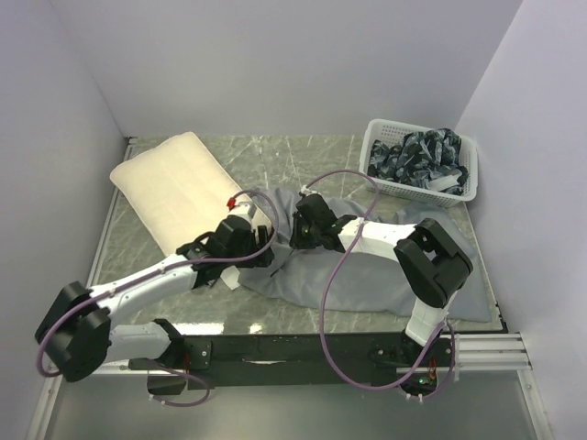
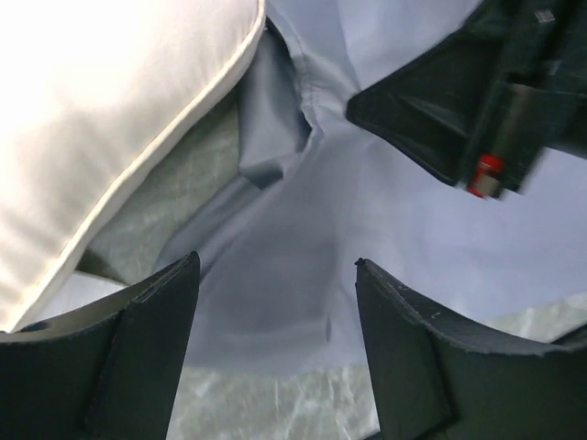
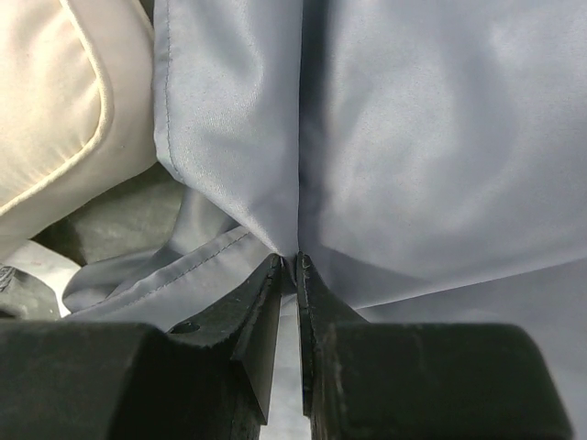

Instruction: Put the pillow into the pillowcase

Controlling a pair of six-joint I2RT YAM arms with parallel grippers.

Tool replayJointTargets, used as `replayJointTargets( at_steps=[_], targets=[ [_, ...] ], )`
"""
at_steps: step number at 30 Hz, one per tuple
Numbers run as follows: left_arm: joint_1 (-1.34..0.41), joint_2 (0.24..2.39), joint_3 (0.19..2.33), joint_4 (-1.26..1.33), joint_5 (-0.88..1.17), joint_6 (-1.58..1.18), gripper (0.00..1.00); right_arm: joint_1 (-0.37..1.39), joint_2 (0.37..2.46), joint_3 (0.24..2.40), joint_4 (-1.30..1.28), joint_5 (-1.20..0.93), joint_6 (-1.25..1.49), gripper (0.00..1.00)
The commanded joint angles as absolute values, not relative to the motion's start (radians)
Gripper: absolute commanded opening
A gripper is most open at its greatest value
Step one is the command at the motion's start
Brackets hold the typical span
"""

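The cream pillow (image 1: 174, 183) lies at the back left of the table, and its piped edge shows in the left wrist view (image 2: 110, 110) and the right wrist view (image 3: 55, 110). The grey pillowcase (image 1: 367, 275) is spread over the middle and right, its open end bunched beside the pillow's near corner. My left gripper (image 1: 252, 218) hovers open over the pillowcase's edge (image 2: 367, 202), with nothing between its fingers (image 2: 275, 261). My right gripper (image 1: 298, 220) is shut (image 3: 295, 258) on a pinched-up fold of the pillowcase (image 3: 413, 137), a little to the right of the left gripper.
A white basket (image 1: 417, 192) with dark patterned cloths stands at the back right. The table (image 1: 303, 156) has a grey marble top, and walls close it in at the left, back and right. The right gripper's black body (image 2: 459, 101) sits close to the right of the left gripper.
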State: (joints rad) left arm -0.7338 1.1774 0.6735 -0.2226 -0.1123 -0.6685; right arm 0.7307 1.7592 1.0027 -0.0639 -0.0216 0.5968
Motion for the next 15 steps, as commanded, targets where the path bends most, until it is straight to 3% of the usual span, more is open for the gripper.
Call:
replayJointTargets(
  at_steps=[1, 8, 15],
  targets=[
    [-0.736, 1.287, 0.715, -0.106, -0.103, -0.606, 0.72, 0.736, 1.778, 1.049, -0.049, -0.038, 0.592, 0.20],
    [-0.736, 1.335, 0.707, 0.035, -0.014, -0.594, 0.63, 0.735, 1.787, 1.049, -0.051, -0.041, 0.592, 0.20],
    [-0.736, 1.302, 0.652, 0.107, 0.093, -0.592, 0.31, 0.733, 1.779, 1.045, -0.040, -0.044, 0.597, 0.21]
  ],
)
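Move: The pillowcase's loose mouth edge lies just ahead of the open left hand, about 1 cm farther out, 3 cm to its right and 4 cm below. The right gripper, already pinching the mouth's other part, is roughly 4 cm ahead and 6 cm right of the left hand; from it that loose edge is some 3 cm back and 3 cm left, a little lower. The pillow's middle is about 15 cm ahead and 18 cm left of the left hand, a few centimetres lower. Down first by about 3 cm onto the loose mouth edge, then rightward and slightly up again, the left hand travels some 4 cm right in all, towards the right gripper, while its fingers close from wide to less than half open, gathering the cloth edge between them. The right hand stays in place and keeps its pinch on the pillowcase. ##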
